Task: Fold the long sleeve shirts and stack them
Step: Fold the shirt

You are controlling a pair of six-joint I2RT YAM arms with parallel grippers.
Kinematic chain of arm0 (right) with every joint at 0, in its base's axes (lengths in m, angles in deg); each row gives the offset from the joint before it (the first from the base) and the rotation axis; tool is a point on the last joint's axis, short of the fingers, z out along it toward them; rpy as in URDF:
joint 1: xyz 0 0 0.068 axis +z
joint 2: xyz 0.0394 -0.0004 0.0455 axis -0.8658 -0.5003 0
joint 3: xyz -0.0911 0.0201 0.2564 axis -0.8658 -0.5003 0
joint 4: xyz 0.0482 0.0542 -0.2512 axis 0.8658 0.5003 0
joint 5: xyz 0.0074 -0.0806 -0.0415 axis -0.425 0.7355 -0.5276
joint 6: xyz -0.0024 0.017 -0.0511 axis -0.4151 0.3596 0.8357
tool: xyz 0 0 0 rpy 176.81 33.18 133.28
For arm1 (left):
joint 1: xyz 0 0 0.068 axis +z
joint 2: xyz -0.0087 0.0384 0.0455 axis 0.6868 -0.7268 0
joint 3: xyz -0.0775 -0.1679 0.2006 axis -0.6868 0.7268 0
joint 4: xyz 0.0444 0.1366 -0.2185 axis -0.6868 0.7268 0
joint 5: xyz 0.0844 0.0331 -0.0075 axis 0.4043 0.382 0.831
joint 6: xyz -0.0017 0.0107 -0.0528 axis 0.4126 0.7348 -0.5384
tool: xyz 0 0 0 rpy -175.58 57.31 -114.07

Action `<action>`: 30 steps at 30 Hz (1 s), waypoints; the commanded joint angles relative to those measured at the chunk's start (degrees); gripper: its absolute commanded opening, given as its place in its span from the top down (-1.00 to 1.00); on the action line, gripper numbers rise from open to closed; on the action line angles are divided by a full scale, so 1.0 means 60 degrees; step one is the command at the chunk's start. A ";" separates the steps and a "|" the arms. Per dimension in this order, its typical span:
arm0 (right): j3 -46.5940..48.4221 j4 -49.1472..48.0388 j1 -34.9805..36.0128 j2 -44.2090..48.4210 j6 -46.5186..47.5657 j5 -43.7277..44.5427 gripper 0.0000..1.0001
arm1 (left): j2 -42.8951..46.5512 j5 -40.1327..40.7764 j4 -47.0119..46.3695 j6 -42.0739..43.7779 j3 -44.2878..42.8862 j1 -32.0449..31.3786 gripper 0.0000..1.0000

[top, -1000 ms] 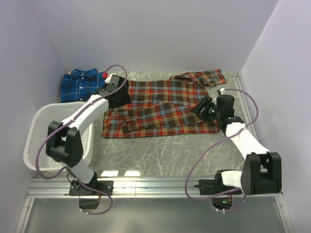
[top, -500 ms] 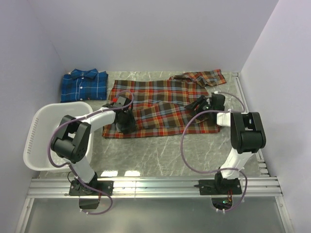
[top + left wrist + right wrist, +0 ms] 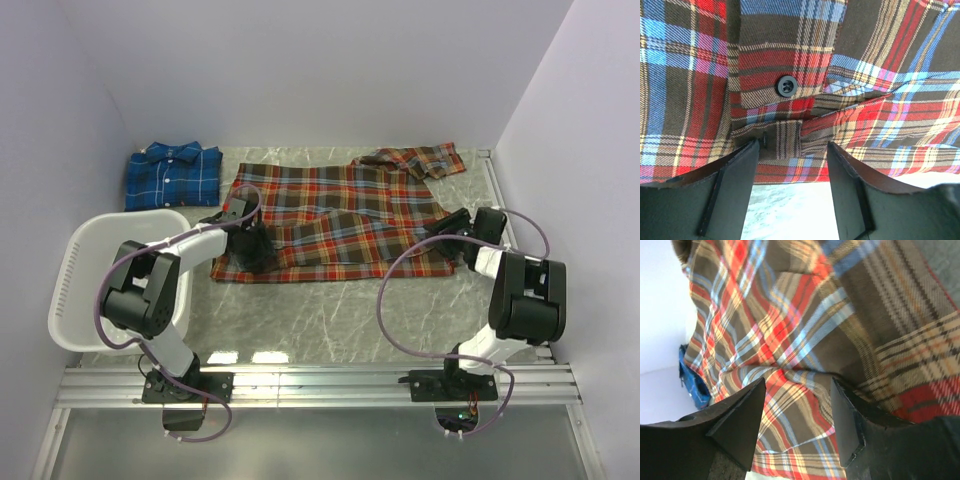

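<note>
The red-orange plaid long sleeve shirt [image 3: 335,215] lies spread flat mid-table, one sleeve folded across its body and the other bunched at the back right [image 3: 420,158]. The blue plaid shirt [image 3: 172,174] lies folded at the back left. My left gripper [image 3: 254,250] is low at the red shirt's near-left hem, jaws open; the left wrist view shows its fingertips [image 3: 752,150] touching the hem [image 3: 790,172] below a dark button [image 3: 786,85], bare table between them. My right gripper [image 3: 450,224] is at the shirt's right edge, open, with plaid cloth [image 3: 795,365] between its fingers.
A white slotted basket [image 3: 75,290] stands at the near left beside the left arm. Walls close in the table at the back and both sides. Purple cables loop off both arms. The blue shirt [image 3: 692,385] shows far off in the right wrist view.
My left gripper came from the shirt's back-left corner down to its near-left hem. The right gripper moved outward to the shirt's right edge, its arm now folded back.
</note>
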 commanded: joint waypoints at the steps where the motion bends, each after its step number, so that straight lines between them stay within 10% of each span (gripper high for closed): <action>1: 0.0532 0.0233 0.0522 0.0718 0.0602 0.0234 -0.24 | 0.0012 0.0072 0.0648 0.0222 0.0491 0.0065 -0.29; 14: 0.4107 -0.2461 0.4888 -0.2572 -0.0686 -0.1614 -0.25 | 0.0246 -0.0031 0.0648 0.0383 0.0769 0.0050 -0.33; 30: 0.3715 -0.3531 0.4013 -0.4511 -0.1067 -0.0354 -0.25 | 0.0305 -0.0338 0.0414 0.0398 0.1487 0.0123 -0.33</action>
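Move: Some 25 cm to the right hand's left and 7 cm farther out lies the upper edge of the sleeve folded across the shirt, about 3 cm lower. From that spot, the shirt's near edge is roughly 16 cm back and 4 cm farther left; the other sleeve's middle is about 15 cm ahead and 16 cm right. From the left hand, the spot is some 14 cm ahead and 27 cm right, about a centimetre lower; the folded sleeve's cuff is right at its fingertips. Swinging the right hand up and left in an arc over the shirt, about 26 cm across and nearly 12 cm high, then down with the part-open fingers onto the folded sleeve's upper edge, turning counter-clockwise by roughly 35 degrees; once low, the hand starts back right and a little forward over the cloth. The left hand stays at the cuff with its fingers open, easing back barely a centimetre. ##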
